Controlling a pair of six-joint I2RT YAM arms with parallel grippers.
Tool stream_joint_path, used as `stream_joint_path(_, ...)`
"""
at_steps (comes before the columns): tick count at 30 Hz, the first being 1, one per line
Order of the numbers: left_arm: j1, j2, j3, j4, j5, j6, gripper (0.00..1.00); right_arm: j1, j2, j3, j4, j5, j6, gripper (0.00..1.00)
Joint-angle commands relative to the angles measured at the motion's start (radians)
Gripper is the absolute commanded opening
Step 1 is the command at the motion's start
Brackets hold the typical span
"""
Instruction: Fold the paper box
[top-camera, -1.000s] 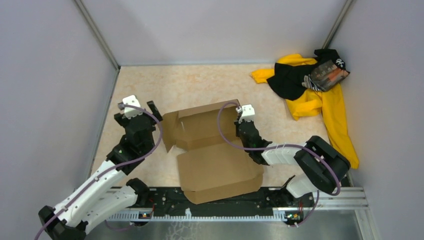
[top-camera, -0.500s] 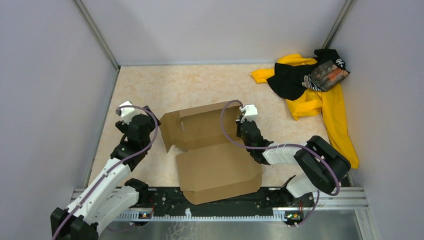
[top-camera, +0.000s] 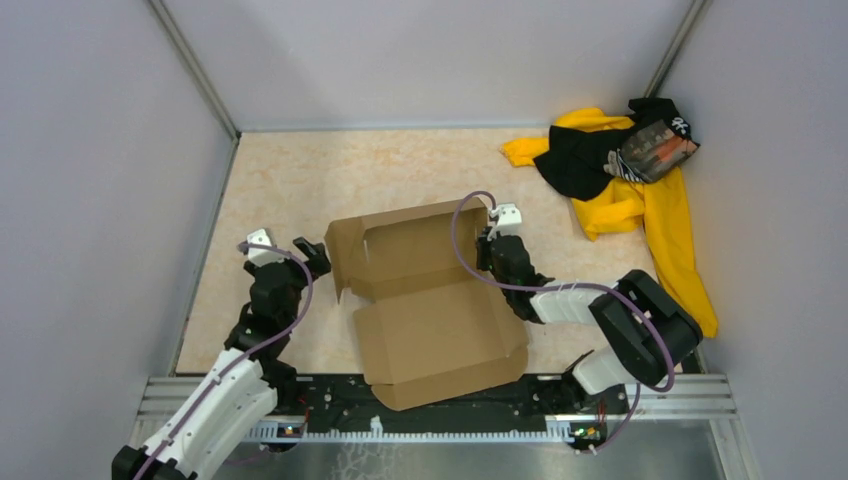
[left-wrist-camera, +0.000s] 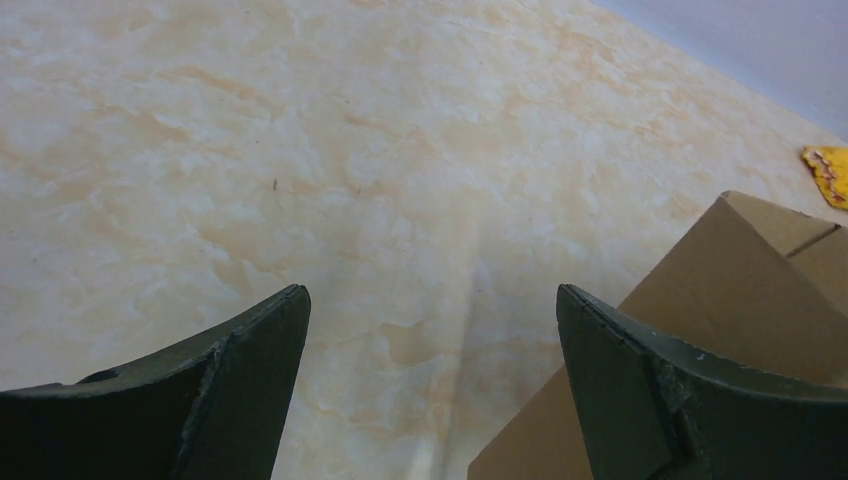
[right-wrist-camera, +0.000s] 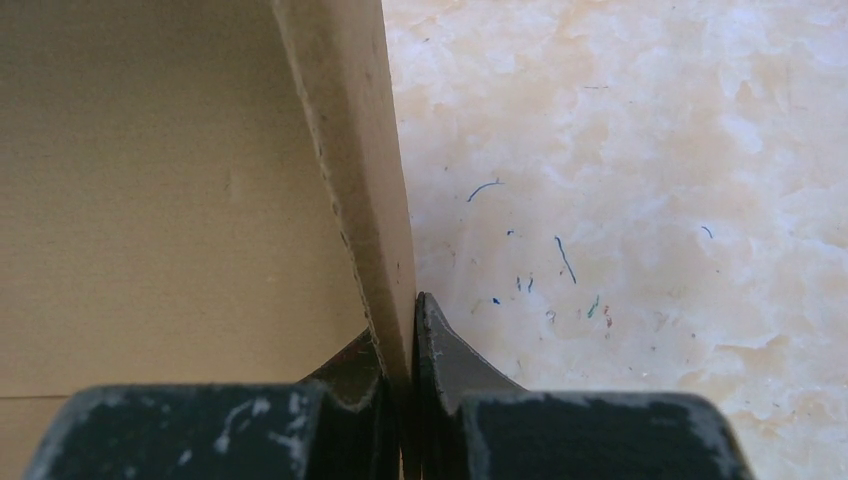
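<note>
The paper box is plain brown cardboard lying open in the middle of the table, with a shallow tray at the back and a flat lid panel toward the arms. My right gripper is shut on the tray's upright right wall. In the right wrist view, the gripper has one finger inside the wall and one outside. My left gripper hangs open just left of the box's left flap. In the left wrist view, this gripper has bare table and a corner of the box showing between its fingers.
A yellow and black cloth pile lies at the back right corner, and its yellow edge shows in the left wrist view. Grey walls enclose the table on three sides. A metal rail runs along the near edge.
My left arm has drawn back toward its base and dropped lower, its open gripper now pointing toward the back of the table. My right gripper has stayed nearly in place, still gripping the wall.
</note>
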Motion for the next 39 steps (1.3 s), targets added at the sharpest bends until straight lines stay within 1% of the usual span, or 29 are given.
stream_joint_path(1, 0.012, -0.033, -0.056, 0.166, 0.146, 0.052, 0.97, -0.009, -0.001, 0.035, 0.004, -0.083, 0.034, 0.00)
stream_joint_path(7, 0.018, -0.040, -0.076, 0.227, 0.248, 0.079, 0.95, -0.015, 0.011, 0.034, 0.004, -0.099, 0.044, 0.00)
stream_joint_path(23, 0.028, -0.029, -0.129, 0.341, 0.478, 0.083, 0.97, -0.023, 0.046, 0.046, 0.011, -0.130, 0.056, 0.00)
stream_joint_path(34, 0.027, -0.056, -0.145, 0.322, 0.565, 0.058, 0.95, -0.031, 0.065, 0.059, 0.011, -0.138, 0.065, 0.00)
stream_joint_path(39, 0.028, -0.125, -0.151, 0.276, 0.580, 0.042, 0.94, -0.031, 0.087, 0.079, 0.005, -0.140, 0.068, 0.00)
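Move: The box's left side flap, splayed outward from the upright panel, stands about 9 cm to the right of the open left hand, roughly level ahead and some 5 cm lower. The upright panel's middle is around 21 cm to that hand's right and 3 cm ahead; the box floor's middle is about 25 cm right and 13 cm back. The right hand already grips the panel's right end: the panel's middle lies 11 cm to its left and the flap about 22 cm left, 2 cm back. The splayed side flap is pushed to the right by the outside of the left hand's right finger. That hand sweeps about 8 cm right, rising a little, and turns some 30 degrees clockwise while its fingers stay wide open. The right hand keeps its pinch on the panel's far end, easing about 2 cm left towards the flap. ##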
